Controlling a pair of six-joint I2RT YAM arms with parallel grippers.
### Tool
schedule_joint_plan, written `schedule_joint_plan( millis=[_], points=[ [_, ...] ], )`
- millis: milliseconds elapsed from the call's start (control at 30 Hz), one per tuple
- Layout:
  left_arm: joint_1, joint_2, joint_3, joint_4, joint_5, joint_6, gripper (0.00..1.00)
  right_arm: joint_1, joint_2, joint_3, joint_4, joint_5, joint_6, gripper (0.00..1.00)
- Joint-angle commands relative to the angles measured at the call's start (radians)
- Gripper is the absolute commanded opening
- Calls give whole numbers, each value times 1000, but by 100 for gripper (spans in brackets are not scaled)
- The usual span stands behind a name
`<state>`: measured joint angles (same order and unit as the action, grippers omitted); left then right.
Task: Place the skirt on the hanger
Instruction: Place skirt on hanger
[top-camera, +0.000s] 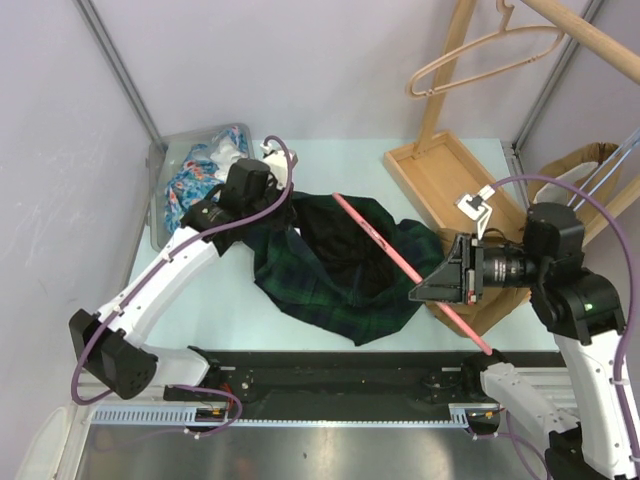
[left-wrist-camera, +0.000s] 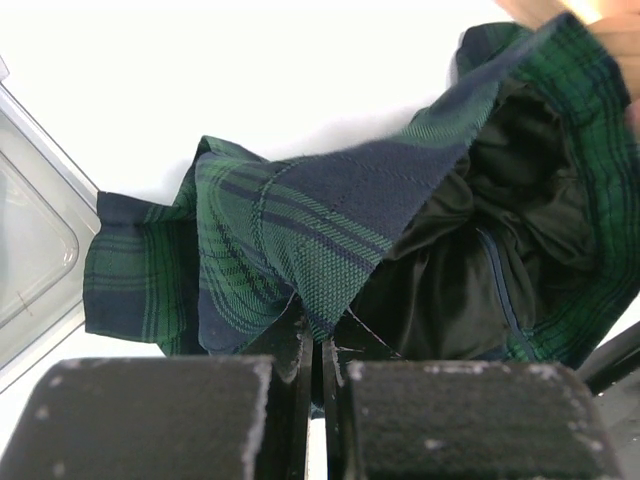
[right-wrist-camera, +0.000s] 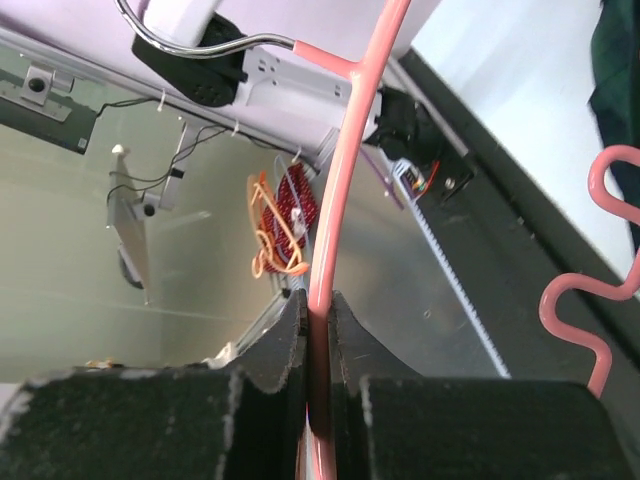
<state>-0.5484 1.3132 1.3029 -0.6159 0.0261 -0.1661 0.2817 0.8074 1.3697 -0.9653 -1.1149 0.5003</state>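
The skirt (top-camera: 345, 285) is dark green and navy plaid with a black lining, and lies spread mid-table. My left gripper (top-camera: 272, 212) is shut on a fold of its plaid edge (left-wrist-camera: 300, 220); in the left wrist view the cloth runs down between the closed jaws of the left gripper (left-wrist-camera: 321, 335). The pink hanger (top-camera: 385, 243) slants across the skirt's right part. My right gripper (top-camera: 418, 292) is shut on the hanger's thin pink rod (right-wrist-camera: 345, 180), as the right wrist view shows at the right gripper (right-wrist-camera: 318, 310). Its metal hook (right-wrist-camera: 200, 45) points up.
A clear bin (top-camera: 157, 200) with colourful clothes stands at the back left, close to the left wrist. A wooden tray stand (top-camera: 450, 180) rises at the back right with a wooden hanger (top-camera: 490, 50) on its rail. A paper bag (top-camera: 590, 165) sits beyond the right arm.
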Motion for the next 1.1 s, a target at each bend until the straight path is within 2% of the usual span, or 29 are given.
schedule_joint_plan(
  millis=[0, 133, 267, 300, 400, 567, 667, 800, 1000, 1067],
  points=[
    [4, -32, 46, -50, -12, -7, 0, 25, -40, -87, 55, -51, 88, 0],
    [4, -90, 3, -77, -12, -10, 0, 62, -54, -182, 224, -28, 188, 0],
    [4, -114, -27, -90, -23, -6, 0, 204, -24, -233, 302, 58, 219, 0],
    [4, -118, -30, -91, -25, -4, 0, 273, -7, -239, 321, 94, 224, 0],
    [4, -137, -37, -87, 17, 7, 0, 362, 25, -261, 387, 160, 216, 0],
    [4, -166, -34, -131, 92, 54, 0, 370, 120, -305, 529, 150, 207, 0],
    [4, -193, -33, -166, 147, 83, 0, 361, 182, -316, 551, 139, 167, 0],
    [2, -229, -34, -203, 156, 97, 0, 343, 249, -340, 625, 84, 126, 0],
    [4, -241, -36, -200, 202, 102, 0, 337, 341, -372, 829, -37, 109, 0],
    [4, -239, -45, -190, 221, 102, 0, 335, 358, -389, 956, -86, 133, 0]
  ],
)
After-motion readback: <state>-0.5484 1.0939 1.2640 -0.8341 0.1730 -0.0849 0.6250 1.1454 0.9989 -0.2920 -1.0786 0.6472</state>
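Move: The left fingers already pinch the edge of the green plaid skirt; the middle of its waist opening lies about 10 cm to their right, 2 cm ahead and 10 cm below. From the right hand, which holds the pink hanger, the opening's middle is some 24 cm ahead, 12 cm left and 25 cm down. The brown garment lies about 16 cm ahead, 16 cm right and 33 cm below the right hand. The plastic bin is some 17 cm ahead, 20 cm left and 22 cm below the left hand. The right hand keeps its hold on the pink hanger and brings it down some 11 cm and left about 10 cm, easing slightly back at first and then forward about 7 cm, turning counter-clockwise and dipping the hanger's leading end towards the skirt's opening beside the left fingers. Meanwhile the left hand, still pinching the waist edge, draws back about 8 cm with a slight drift left and up and a small clockwise turn, holding the edge up for the hanger's end. ##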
